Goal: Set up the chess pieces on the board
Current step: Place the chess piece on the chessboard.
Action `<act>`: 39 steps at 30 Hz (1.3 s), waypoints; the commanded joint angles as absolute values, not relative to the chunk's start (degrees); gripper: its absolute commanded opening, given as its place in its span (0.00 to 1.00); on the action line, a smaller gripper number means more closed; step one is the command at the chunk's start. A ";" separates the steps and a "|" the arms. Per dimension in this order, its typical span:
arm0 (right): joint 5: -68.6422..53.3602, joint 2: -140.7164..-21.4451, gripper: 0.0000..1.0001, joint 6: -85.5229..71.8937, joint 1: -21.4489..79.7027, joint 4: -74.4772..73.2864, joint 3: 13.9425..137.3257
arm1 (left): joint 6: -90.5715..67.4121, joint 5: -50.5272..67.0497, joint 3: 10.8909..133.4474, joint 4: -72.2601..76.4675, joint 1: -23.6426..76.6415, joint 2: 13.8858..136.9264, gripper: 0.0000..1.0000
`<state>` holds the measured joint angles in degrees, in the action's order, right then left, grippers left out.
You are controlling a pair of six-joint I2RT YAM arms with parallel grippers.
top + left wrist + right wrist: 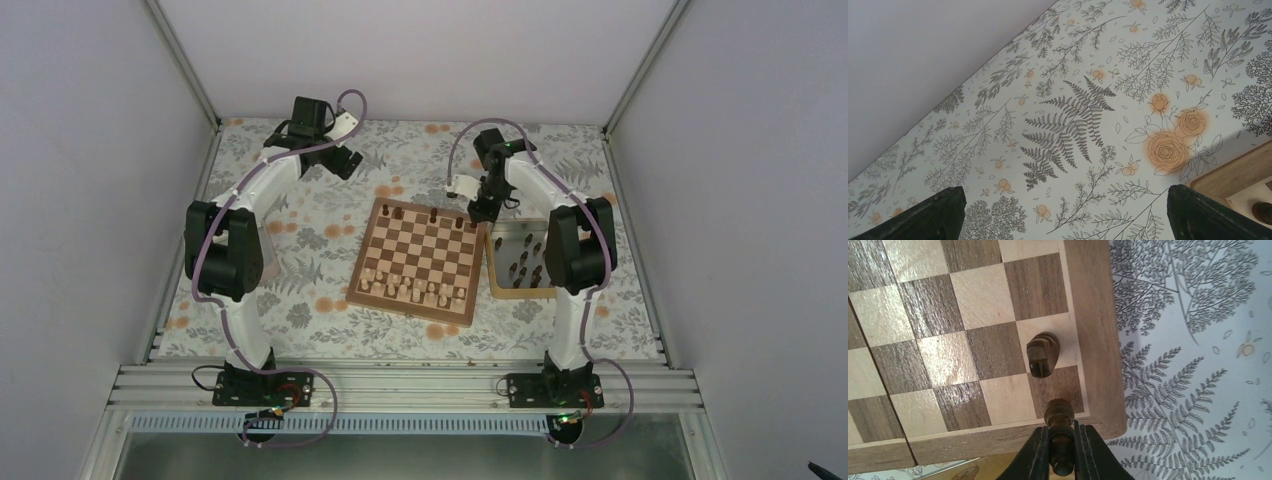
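The board (420, 255) lies mid-table, with pale chessmen along its near rows and a few dark chess pieces (399, 213) on the far row. My right gripper (1061, 432) is shut on a dark chess piece (1059, 412), held just over the board's corner by its wooden border (1093, 315). One dark piece (1043, 354) stands on a light square close by. In the top view the right gripper (483, 208) hangs at the board's far right corner. My left gripper (1063, 220) is open over bare cloth, with nothing between its fingers (933, 215).
A tan-rimmed tray (497, 270) right of the board holds several dark pieces (520, 262). The flowered cloth (1063, 125) covers the table. A corner of the board (1238, 172) shows at the right of the left wrist view. White walls close in three sides.
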<state>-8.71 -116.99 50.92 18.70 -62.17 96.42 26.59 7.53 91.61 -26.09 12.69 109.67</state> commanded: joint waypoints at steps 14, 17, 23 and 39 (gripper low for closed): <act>-9.14 -117.16 0.12 50.16 21.33 -60.31 104.13 | 27.59 6.57 92.65 -26.46 13.36 110.86 1.00; -8.90 -118.91 0.12 50.59 22.40 -61.90 107.01 | 27.72 6.33 92.31 -26.28 13.36 110.63 1.00; -8.16 -121.62 0.12 51.23 24.86 -65.03 110.77 | 27.95 5.96 91.76 -25.93 13.36 110.46 1.00; -7.46 -125.04 0.12 51.28 27.13 -67.00 111.35 | 27.95 6.52 92.02 -26.26 13.36 110.40 1.00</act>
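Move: The right hand holds a dark chess piece low over the board's far right corner square; the empty square it is bound for lies about 8 cm to its left, 1 cm farther out and 4 cm below. A dark knight stands on the way, some 5 cm left and 1 cm ahead of the hand, and a dark king beyond that square, about 11 cm left and 2 cm ahead. From the left hand the square is roughly 23 cm right, 10 cm back and 14 cm below. Keeping its closed grip on the dark piece, the right hand lifts about 5 cm away from the corner square while swinging forward some 3.5 cm and to the left, carrying the piece past the far side of the knight. It goes on left to about 7 cm in all, then sinks some 3 cm and draws back about 2 cm towards the empty square between the knight and the king, turning slightly counter-clockwise as it goes, fingers still shut on the piece. ##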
